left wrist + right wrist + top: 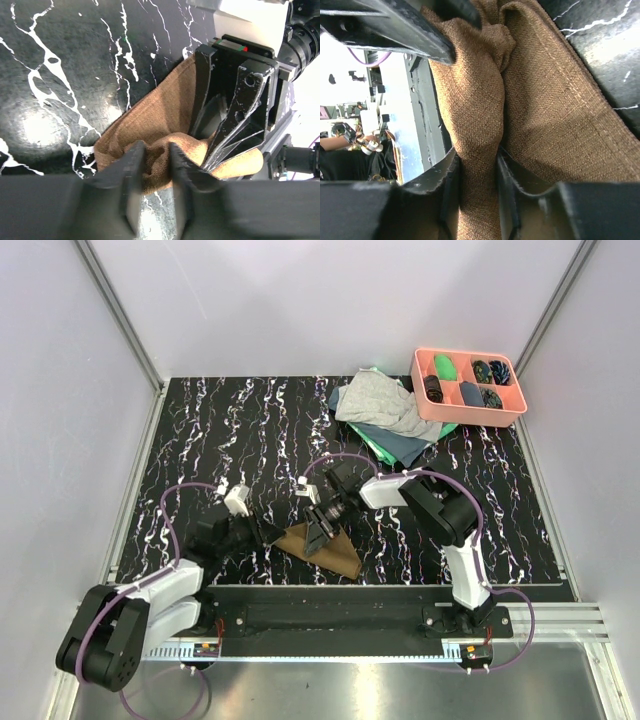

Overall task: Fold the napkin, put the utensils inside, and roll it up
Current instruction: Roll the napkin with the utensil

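The brown napkin (338, 554) lies bunched near the table's front edge, between the two arms. My left gripper (272, 533) reaches in from the left. In its wrist view a raised fold of the napkin (145, 115) sits pinched between the tips of the left gripper (156, 150). My right gripper (320, 532) points down onto the cloth from the right. The right wrist view shows the right gripper (477, 157) around a thick ridge of the napkin (555, 100). The right gripper's black fingers (235, 110) stand just behind the left one's fold. The utensils are out of view.
A pink compartment tray (468, 418) with dark and green items stands at the back right. A grey cloth (385, 405) lies on a green cloth (372, 443) beside it. A metal rail (330, 615) runs along the near edge.
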`<state>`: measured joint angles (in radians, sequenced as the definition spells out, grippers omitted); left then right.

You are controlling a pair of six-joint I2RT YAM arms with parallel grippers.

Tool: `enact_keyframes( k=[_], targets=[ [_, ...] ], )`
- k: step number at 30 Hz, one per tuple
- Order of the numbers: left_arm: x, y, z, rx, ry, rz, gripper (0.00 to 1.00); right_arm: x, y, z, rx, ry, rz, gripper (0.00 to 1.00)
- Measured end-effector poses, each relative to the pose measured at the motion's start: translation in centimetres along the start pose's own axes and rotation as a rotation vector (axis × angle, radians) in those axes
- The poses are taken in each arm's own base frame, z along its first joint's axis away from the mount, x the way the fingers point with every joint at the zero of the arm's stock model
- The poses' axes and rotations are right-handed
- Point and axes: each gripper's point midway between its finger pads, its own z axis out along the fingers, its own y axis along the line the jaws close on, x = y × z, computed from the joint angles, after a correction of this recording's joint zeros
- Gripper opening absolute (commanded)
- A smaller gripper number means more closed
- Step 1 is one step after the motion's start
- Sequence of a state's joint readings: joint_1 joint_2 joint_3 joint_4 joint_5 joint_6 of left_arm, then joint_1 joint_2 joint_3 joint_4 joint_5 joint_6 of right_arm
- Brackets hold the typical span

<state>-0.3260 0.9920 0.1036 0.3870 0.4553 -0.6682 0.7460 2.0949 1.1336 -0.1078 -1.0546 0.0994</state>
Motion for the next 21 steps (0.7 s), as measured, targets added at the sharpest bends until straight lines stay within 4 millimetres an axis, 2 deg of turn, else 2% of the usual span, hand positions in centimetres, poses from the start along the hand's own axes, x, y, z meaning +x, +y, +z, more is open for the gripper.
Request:
enact_keyframes(
  k=[4,7,11,15,18,21],
  targets=[
    [0.3,0.0,0.1,0.008,0.013,0.000,0.00,-0.3,0.1,-0.3,0.034,0.004,0.019,0.59],
    [0.6,0.1,0.1,0.003,0.025,0.003,0.00,-1.2,0.2,-1.3,0.129,-0.021,-0.008,0.67],
    [0.8,0.3,0.0,-0.012,0.043,-0.002,0.00,-2.9,0.1,-3.6,0.320,-0.085,-0.083,0.73],
    [0.8,0.5,0.2,-0.043,0.073,-0.023,0.00,-4.3,2.0,-5.3,0.497,-0.149,-0.234,0.82],
    [0.8,0.6,0.4,-0.062,0.095,-0.042,0.00,-3.7,4.0,-4.2,0.583,-0.145,-0.372,0.86],
    [0.9,0.8,0.5,-0.079,0.113,-0.062,0.00,-2.2,4.4,-2.4,0.651,-0.103,-0.468,0.86]
  ],
)
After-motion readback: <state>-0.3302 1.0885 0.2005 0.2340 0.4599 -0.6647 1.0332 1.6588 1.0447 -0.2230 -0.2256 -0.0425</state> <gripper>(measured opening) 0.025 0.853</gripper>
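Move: The rolled napkin's left end is between the left fingers' tips, about 1 cm to the right and 1 cm lower; it lies some 6 cm left and 3 cm ahead of the right hand, which still grips the roll. From the right hand, the napkin's right corner is about 12 cm right and 3 cm back, its far corner about 7 cm right and 5 cm ahead. Left fingers pinch the napkin's left end; right lets go, arcing forward and up some 6 cm, then back. ##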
